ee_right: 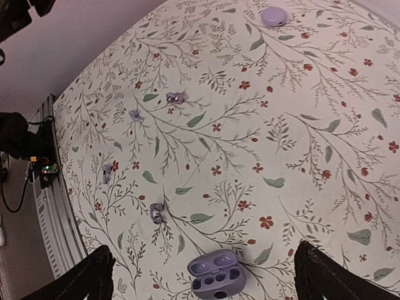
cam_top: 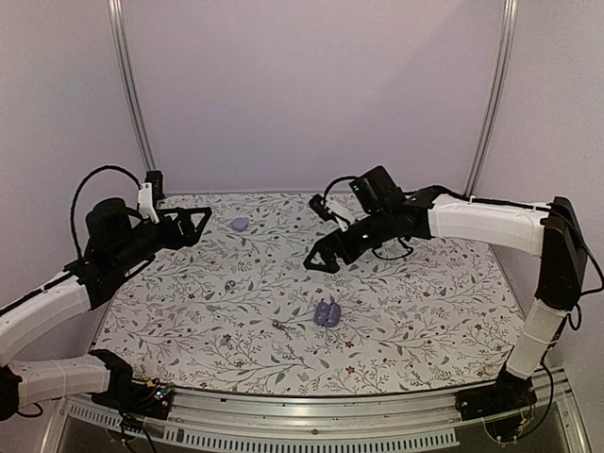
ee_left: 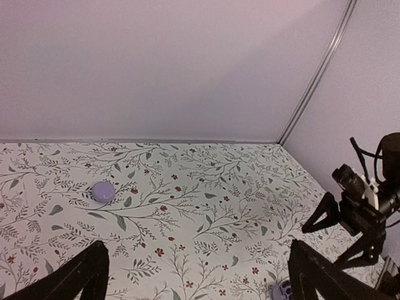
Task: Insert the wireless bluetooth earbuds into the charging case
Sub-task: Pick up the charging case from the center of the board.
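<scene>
The charging case lies open on the floral cloth at centre, its two lavender halves facing up; it shows at the bottom of the right wrist view and peeks in beside a finger in the left wrist view. One earbud lies just left of the case, also in the right wrist view. The other earbud lies farther left. My right gripper hovers open and empty above and behind the case. My left gripper is open and empty at the far left.
A round closed lavender object lies at the back left, also in the wrist views. Two smaller lavender bits lie toward the front rail. Walls enclose the back and sides.
</scene>
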Tool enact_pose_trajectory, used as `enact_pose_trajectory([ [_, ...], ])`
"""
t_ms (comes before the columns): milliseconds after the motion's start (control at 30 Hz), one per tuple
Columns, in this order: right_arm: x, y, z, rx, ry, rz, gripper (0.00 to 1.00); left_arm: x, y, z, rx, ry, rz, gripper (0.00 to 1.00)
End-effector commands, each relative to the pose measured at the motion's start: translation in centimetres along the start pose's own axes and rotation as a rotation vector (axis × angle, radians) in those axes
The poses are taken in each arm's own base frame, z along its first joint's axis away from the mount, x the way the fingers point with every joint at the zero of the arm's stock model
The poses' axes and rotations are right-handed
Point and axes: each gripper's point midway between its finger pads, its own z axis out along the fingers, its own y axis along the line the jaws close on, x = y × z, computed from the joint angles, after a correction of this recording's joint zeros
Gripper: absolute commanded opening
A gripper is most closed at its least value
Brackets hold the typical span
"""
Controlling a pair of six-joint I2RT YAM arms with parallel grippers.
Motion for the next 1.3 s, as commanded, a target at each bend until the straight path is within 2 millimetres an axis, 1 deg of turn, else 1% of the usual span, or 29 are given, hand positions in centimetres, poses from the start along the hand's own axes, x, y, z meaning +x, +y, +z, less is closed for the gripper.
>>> enact_pose_trajectory([
  [0,-4.0,-5.7,-7.0,0.035,-0.303,0.159,0.99,0.8,-3.6,2.1,0.239,0.098,-0.016,1.0],
  [33,-4.2,-6.7,-8.6,0.035,-0.346,0.191,0.99,2.1,-4.5,3.3,0.289,0.183,-0.024,1.0],
  [67,-3.9,-7.8,-9.6,0.044,-0.376,0.214,0.99,2.6,-5.9,4.3,0.348,0.247,-0.02,1.0],
  [100,-3.8,-8.9,-10.9,0.076,-0.413,0.243,0.99,4.4,-6.6,5.3,0.358,0.322,-0.017,1.0],
  [133,-4.0,-9.7,-12.6,0.142,-0.459,0.246,0.99,5.8,-7.3,6.1,0.362,0.373,-0.008,0.99],
  [200,-3.8,-11.2,-14.7,0.296,-0.495,0.225,0.99,8.4,-8.8,7.0,0.384,0.455,0.01,0.97],
  [267,-3.7,-12.3,-16.7,0.418,-0.535,0.213,0.99,10.7,-9.6,7.8,0.402,0.538,-0.007,0.94],
  [333,-3.3,-12.9,-17.8,0.478,-0.553,0.224,0.99,13.0,-10.3,8.2,0.417,0.622,-0.021,0.88],
  [367,-3.0,-12.7,-18.0,0.47,-0.554,0.225,0.99,14.4,-10.6,8.2,0.416,0.674,-0.023,0.84],
  [467,-2.3,-12.2,-18.2,0.434,-0.549,0.225,0.99,18.2,-11.9,8.2,0.426,0.812,0.009,0.68],
  [500,-2.0,-12.2,-18.1,0.426,-0.542,0.233,0.99,19.0,-12.1,8.5,0.412,0.845,0.025,0.63],
  [567,-1.1,-12.2,-17.7,0.417,-0.524,0.243,0.99,21.0,-11.9,8.6,0.379,0.911,0.047,0.57],
  [633,-0.4,-12.1,-17.3,0.396,-0.511,0.253,0.99,22.1,-11.9,8.7,0.369,0.941,0.048,0.52],
  [733,0.1,-11.5,-16.8,0.342,-0.503,0.267,0.99,23.4,-12.9,8.8,0.404,0.974,0.045,0.47],
  [900,0.6,-10.9,-15.7,0.276,-0.474,0.284,0.99,25.2,-14.9,9.3,0.461,1.032,0.034,0.42],
  [1000,0.6,-10.8,-15.6,0.265,-0.473,0.287,0.99,26.1,-15.9,9.4,0.486,1.062,0.024,0.42],
  [1100,0.5,-10.8,-15.7,0.263,-0.474,0.287,0.99,27.1,-16.3,9.5,0.482,1.101,0.046,0.43],
  [1267,0.8,-10.8,-15.9,0.274,-0.474,0.288,0.99,28.9,-16.2,9.7,0.452,1.161,0.063,0.42],
])
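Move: The charging case sits open at mid-board, about 28 cm to the right of the left hand, 7 cm nearer the base and some 24 cm below. The placed earbud lies about 12 cm to the left of the case and 2 cm nearer the base; the other earbud lies almost under the left hand, 2 cm ahead, 2 cm right and 25 cm down. From the right hand the case is roughly 4 cm back, 3 cm right and 14 cm below. Towards the charging case the left hand swings some 25 cm right and 21 cm down, edging forward first and then drawing back about 8 cm, while it tips steeply down, turns clockwise and narrows its fingers to under half open. Meanwhile the right hand clears away from above the case, open, to the right, with some rise and forward travel. The left slows just above the case's left side, with no grip yet. ##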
